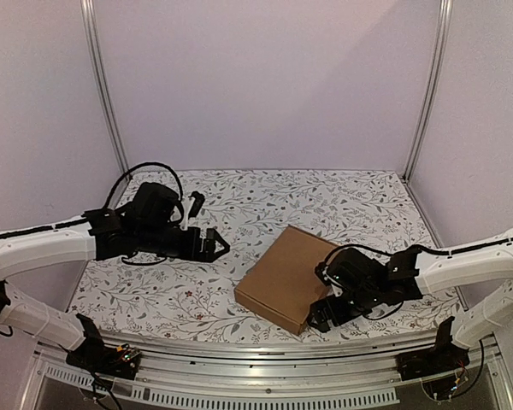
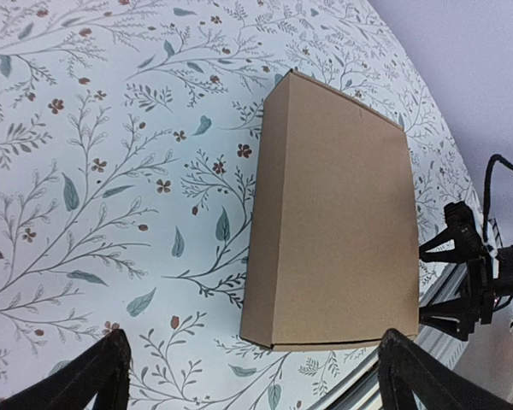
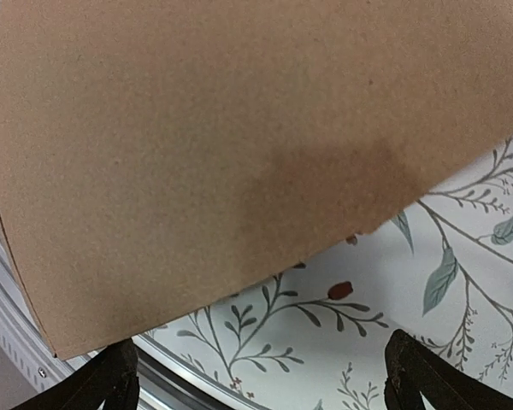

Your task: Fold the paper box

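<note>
The paper box (image 1: 284, 277) is a plain brown cardboard box lying flat and closed on the flowered table, right of centre near the front edge. My left gripper (image 1: 215, 246) hovers open to its left, apart from it; in the left wrist view the paper box (image 2: 333, 213) lies beyond the left gripper (image 2: 252, 363), with nothing between the fingers. My right gripper (image 1: 321, 318) is open at the box's near right corner. In the right wrist view the box's lid (image 3: 222, 137) fills the upper part, just ahead of the right gripper (image 3: 261, 363), which holds nothing.
The flowered tablecloth (image 1: 325, 201) covers the table. A metal rail (image 1: 239, 348) runs along the front edge, close to the box. White walls and metal posts (image 1: 103, 85) close the back and sides.
</note>
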Available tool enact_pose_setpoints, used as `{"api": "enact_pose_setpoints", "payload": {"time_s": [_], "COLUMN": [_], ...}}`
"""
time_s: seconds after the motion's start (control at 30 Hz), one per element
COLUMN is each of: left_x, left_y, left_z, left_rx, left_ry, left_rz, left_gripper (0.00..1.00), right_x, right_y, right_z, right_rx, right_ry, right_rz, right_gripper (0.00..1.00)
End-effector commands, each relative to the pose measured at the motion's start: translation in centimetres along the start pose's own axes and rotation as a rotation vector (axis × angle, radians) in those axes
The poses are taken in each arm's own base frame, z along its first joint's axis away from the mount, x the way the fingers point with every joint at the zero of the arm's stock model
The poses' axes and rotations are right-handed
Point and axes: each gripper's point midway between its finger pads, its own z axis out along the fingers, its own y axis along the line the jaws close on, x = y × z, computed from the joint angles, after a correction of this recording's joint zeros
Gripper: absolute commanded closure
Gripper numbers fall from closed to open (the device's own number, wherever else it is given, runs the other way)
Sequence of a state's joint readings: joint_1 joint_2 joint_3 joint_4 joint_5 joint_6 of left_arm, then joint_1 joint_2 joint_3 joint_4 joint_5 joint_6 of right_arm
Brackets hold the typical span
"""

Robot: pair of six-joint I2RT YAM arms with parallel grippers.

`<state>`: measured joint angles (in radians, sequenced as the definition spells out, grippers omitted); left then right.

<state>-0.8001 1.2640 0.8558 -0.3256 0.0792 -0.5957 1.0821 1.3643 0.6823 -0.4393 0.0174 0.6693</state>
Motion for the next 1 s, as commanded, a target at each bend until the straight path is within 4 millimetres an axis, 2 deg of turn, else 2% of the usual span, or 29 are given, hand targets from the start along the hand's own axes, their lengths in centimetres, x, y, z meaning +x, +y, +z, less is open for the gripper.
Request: {"api": "enact_pose_setpoints", "payload": {"time_s": [0.0, 0.07, 0.17, 0.33, 0.47, 0.63, 0.7, 0.8, 0.97], "left_x": [-0.9, -1.3, -1.7, -1.7, -1.7, -1.8, -2.0, -2.4, -3.5], "left_y": [3.0, 3.3, 3.5, 3.9, 4.1, 4.4, 4.5, 4.6, 4.4], "left_z": [-2.7, -3.7, -5.0, -6.3, -7.1, -8.3, -8.7, -9.1, -9.9], "left_rx": [-0.129, -0.143, -0.153, -0.169, -0.176, -0.193, -0.201, -0.211, -0.226], "left_ry": [-0.091, -0.128, -0.164, -0.182, -0.196, -0.22, -0.228, -0.248, -0.279], "left_rz": [-0.02, -0.024, -0.023, -0.021, -0.021, -0.011, -0.005, 0.007, 0.039], "left_gripper": [0.01, 0.0, 0.01, 0.01, 0.0, 0.0, 0.0, 0.0, 0.01], "right_x": [-5.8, -7.7, -11.0, -16.3, -18.8, -20.7, -21.2, -21.9, -22.6], "right_y": [3.7, 4.1, 4.7, 5.6, 5.0, 4.4, 4.3, 4.2, 2.6], "right_z": [0.4, 1.1, 1.2, 1.4, 3.6, 4.1, 3.4, 1.4, -3.3], "right_rx": [-0.05, -0.014, 0.031, 0.122, 0.19, 0.228, 0.238, 0.258, 0.373], "right_ry": [-0.173, -0.22, -0.313, -0.439, -0.462, -0.494, -0.51, -0.541, -0.593], "right_rz": [0.017, 0.028, 0.048, 0.048, 0.047, 0.049, 0.034, -0.005, -0.054], "right_gripper": [0.01, 0.01, 0.01, 0.01, 0.01, 0.01, 0.01, 0.01, 0.01]}}
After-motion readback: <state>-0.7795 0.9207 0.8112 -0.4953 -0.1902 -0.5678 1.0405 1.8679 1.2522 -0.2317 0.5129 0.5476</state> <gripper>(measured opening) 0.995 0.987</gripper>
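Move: The closed paper box lies flat, its middle some 10 cm ahead of the right hand, about 6 cm to its left and roughly 2 cm below the finger level. Its nearest corner is about 4 cm left of that hand and 2 cm back, so the wide-open fingers stand just beside the box's right-hand side. From the left hand the box's middle is about 17 cm to the right, level fore and aft, and some 14 cm below. The box's right-hand side is pushed by the right fingers, which sweep forward and left, about 14 cm forward and 13 cm left. The hand then eases on forward with a small drift back right and a rise, ending over the lid, 6 cm higher than it began, the fingers tipped some 30 degrees towards forward and still open. Meanwhile the left hand, open and empty, withdraws about 8 cm left and 6 cm up. ##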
